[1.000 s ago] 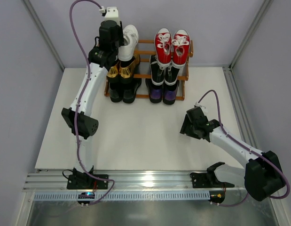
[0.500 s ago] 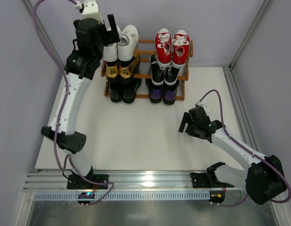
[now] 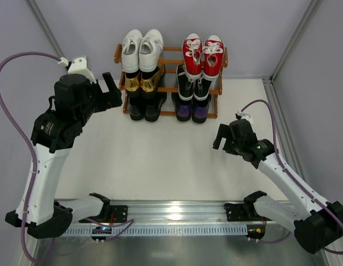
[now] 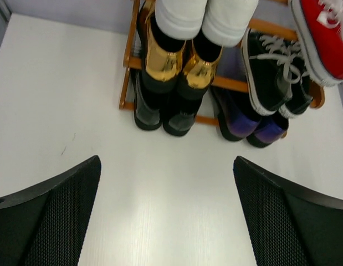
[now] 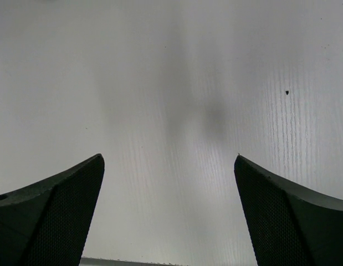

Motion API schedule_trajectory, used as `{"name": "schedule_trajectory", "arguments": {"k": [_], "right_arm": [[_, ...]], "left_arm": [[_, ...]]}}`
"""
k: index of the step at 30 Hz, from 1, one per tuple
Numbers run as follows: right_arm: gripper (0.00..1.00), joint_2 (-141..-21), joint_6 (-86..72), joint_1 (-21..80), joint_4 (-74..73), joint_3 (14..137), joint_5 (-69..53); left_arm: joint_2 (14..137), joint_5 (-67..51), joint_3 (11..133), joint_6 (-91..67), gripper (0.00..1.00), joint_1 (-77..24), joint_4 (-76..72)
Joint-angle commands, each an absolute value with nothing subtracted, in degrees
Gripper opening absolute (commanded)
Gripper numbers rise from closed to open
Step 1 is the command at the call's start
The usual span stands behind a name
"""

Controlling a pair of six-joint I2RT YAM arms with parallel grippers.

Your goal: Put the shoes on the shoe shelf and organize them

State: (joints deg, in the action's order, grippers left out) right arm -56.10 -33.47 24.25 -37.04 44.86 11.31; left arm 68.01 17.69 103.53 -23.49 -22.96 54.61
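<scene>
The orange-brown shoe shelf [image 3: 170, 88] stands at the back of the table with all shoes on it. White sneakers [image 3: 142, 49] and red sneakers [image 3: 203, 52] sit on top. Gold loafers [image 3: 141, 83] and black-and-white sneakers [image 3: 193, 83] are on the middle tier. Glossy black dress shoes [image 3: 144, 108] and purple loafers [image 3: 192, 111] are at the bottom. My left gripper [image 3: 107, 91] is open and empty, left of the shelf. My right gripper [image 3: 224, 138] is open and empty over the table's right side. The left wrist view shows the shelf [image 4: 127, 75] and gold loafers [image 4: 182, 64] ahead.
The white table [image 3: 160, 160] ends at a metal rail [image 3: 171, 213] in front. Grey walls with angled metal posts [image 3: 290, 41] close in the back and sides. The right wrist view shows only bare table [image 5: 171, 111].
My left arm has pulled back from the white sneakers on the top tier, down and to the left, leaving both on the shelf. My right gripper has shifted slightly.
</scene>
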Motion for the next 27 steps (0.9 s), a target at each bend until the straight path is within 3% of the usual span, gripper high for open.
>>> {"name": "schedule_trajectory", "arguments": {"k": [1,14,27], "right_arm": [[1.0,-55.9,-31.6,24.1,-41.5,49.0,12.9],[1.0,-41.5,-28.2,24.0,-43.3,54.6,8.5],[1.0,-41.5,-26.5,24.0,-40.2,56.3,6.1]], "left_arm": [[64.7,14.5,102.0,-25.5,1.0,-23.1,64.0],[52.0,13.9,90.3,-25.0,1.0,-23.1,65.0],[51.9,11.9,90.6,-24.2,1.0,-23.1,63.1]]}}
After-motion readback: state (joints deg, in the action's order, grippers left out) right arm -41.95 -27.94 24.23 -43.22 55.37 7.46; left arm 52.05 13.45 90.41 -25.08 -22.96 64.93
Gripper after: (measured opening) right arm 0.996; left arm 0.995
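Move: From the empty left hand, the white shoes on the top of the shelf lie about 27 cm ahead, 11 cm to the right and 3 cm lower. The gold shoes stand just under them, some 25 cm ahead, 11 cm right and 18 cm down; the red shoes are about 23 cm to the right of the white pair. From the right hand, the white pair is roughly 32 cm ahead, 30 cm left and 27 cm up. With the shoes already set down, the left hand keeps drawing back empty, about 9 cm farther from the white shoes, sinking some 5 cm and drifting slightly left while its fingers tip a little more downward, then comes to a halt. The right hand climbs about 12 cm off the bare table, easing back slightly as its fingertips tilt up by some 15 degrees; both grippers stay wide open and touch nothing. ##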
